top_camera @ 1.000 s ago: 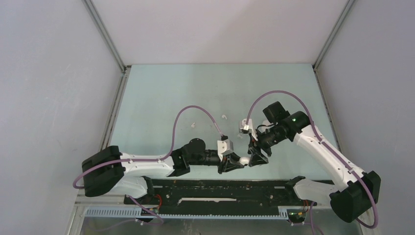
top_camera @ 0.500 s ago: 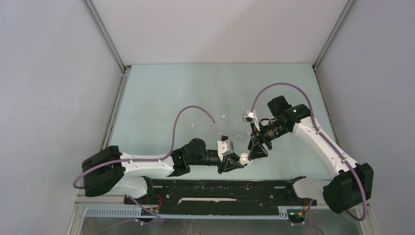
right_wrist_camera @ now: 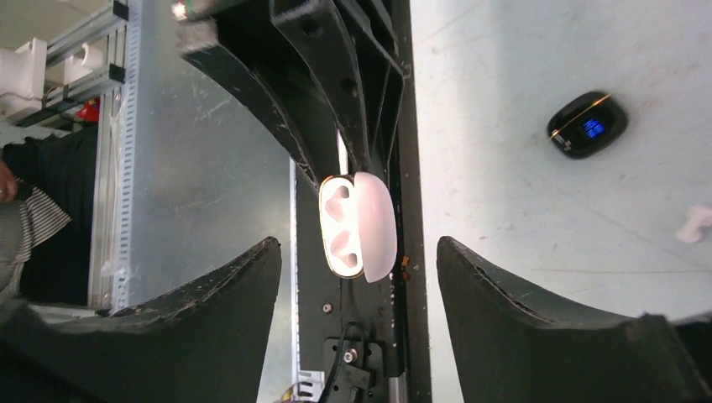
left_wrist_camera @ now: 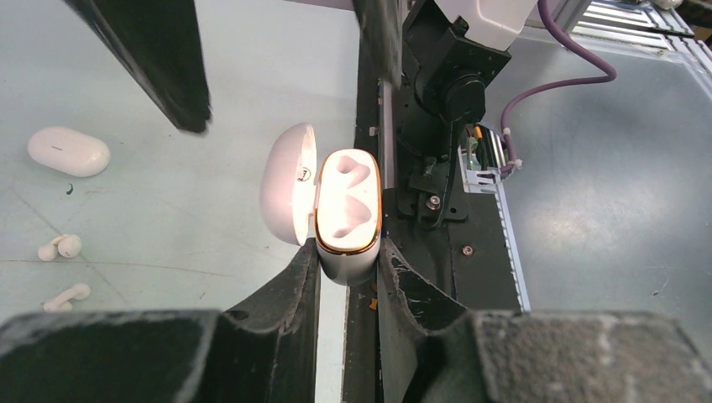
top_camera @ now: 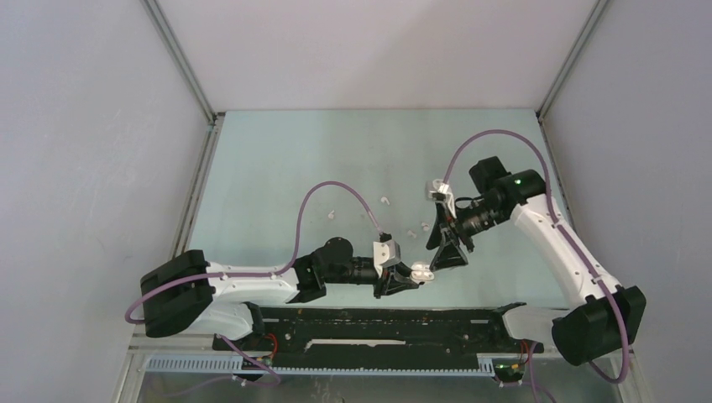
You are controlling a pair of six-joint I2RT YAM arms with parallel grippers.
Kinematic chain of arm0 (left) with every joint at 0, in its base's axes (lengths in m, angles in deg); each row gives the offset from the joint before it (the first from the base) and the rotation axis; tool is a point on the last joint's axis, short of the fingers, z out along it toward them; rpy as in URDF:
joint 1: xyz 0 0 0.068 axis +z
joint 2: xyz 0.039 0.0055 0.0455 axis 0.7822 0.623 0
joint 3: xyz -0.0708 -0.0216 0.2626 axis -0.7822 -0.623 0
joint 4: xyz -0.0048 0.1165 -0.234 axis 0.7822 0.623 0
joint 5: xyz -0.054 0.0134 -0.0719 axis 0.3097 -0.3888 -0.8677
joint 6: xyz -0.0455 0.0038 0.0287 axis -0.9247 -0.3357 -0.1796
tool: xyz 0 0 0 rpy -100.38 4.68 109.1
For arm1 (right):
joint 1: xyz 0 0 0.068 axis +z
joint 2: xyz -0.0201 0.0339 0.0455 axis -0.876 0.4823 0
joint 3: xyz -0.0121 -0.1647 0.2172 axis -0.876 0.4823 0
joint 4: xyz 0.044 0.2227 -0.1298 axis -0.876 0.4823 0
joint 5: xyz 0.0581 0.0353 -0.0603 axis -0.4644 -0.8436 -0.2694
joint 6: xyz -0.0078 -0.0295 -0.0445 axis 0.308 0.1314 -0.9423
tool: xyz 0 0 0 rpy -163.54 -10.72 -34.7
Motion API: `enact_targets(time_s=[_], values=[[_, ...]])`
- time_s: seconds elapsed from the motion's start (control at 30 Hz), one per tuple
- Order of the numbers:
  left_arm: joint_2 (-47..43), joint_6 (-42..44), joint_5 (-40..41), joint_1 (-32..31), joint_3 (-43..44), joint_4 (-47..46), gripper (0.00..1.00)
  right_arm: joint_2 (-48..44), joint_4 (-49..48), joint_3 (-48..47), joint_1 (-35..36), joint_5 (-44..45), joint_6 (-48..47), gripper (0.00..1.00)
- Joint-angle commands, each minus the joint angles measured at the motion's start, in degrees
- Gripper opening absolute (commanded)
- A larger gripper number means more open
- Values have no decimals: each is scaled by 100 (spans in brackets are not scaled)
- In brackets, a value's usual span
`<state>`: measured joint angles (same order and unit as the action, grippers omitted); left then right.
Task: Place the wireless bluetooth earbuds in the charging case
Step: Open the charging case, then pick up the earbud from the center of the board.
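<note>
My left gripper (left_wrist_camera: 348, 252) is shut on the lower body of a white charging case (left_wrist_camera: 346, 206) with a gold rim. Its lid (left_wrist_camera: 285, 180) is swung open to the left, and both sockets are empty. From above, the case (top_camera: 422, 270) sits at the tip of the left gripper (top_camera: 411, 275), near the front of the table. My right gripper (top_camera: 447, 252) hovers just beyond it, open and holding nothing. In the right wrist view, the case (right_wrist_camera: 357, 228) hangs ahead of the right gripper (right_wrist_camera: 357, 243). Two white earbuds (left_wrist_camera: 59, 247) (left_wrist_camera: 67, 295) lie on the table to the left.
A second white case (left_wrist_camera: 69, 151) lies shut on the table near the earbuds. A black case (right_wrist_camera: 587, 124) with a blue display lies further out. More white earbuds (top_camera: 385, 201) (top_camera: 334, 213) lie mid-table. A black rail (top_camera: 378, 323) runs along the near edge.
The right gripper has drawn back, up and to the right of the case, and its jaws have spread wider. The case lid now stands open. The left arm has held still.
</note>
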<state>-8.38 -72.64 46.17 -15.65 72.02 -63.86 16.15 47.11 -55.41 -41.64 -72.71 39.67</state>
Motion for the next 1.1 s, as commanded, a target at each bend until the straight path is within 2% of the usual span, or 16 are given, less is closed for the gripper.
enact_targets(time_s=[0.0, 0.2, 0.4, 0.63, 0.87, 1.07], values=[[-21, 12, 105, -30, 147, -214, 0, -273, 654, -598, -393, -504, -608, 71], [-152, -170, 235, 17, 43, -224, 0, -470, 14, -500, -1138, -195, -154, 67], [-727, -229, 565, 202, -399, -122, 0, -294, -1268, -168, -1552, 463, 1011, 58], [-1378, -326, 1147, 426, -784, 68, 0, 20, -2676, 95, -1524, 1673, 1991, 48], [-1823, -384, 1527, 518, -1048, 160, 0, 806, -3387, 94, -1194, 2488, 2624, 43], [-2169, -432, 1700, 606, -1180, 222, 0, 1578, -3520, -172, -812, 2641, 2804, 40]])
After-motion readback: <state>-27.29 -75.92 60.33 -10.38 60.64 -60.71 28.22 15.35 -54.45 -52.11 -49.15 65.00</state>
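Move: The farther-right white earbud of the middle pair lies about 22 cm ahead of the right hand, 1 cm right and 20 cm below. Its twin is 3 cm back and 4 cm left of it; the white pill case is 8 cm right of it and 2 cm farther out. The already open charging case sits 4 cm back, 3 cm left and 4 cm below the right hand. From the left hand, which holds the case, that earbud is some 24 cm ahead, 6 cm right. Right hand arcs 16 cm forward towards the earbuds, half closing; left carries the case 7 cm left and forward. ##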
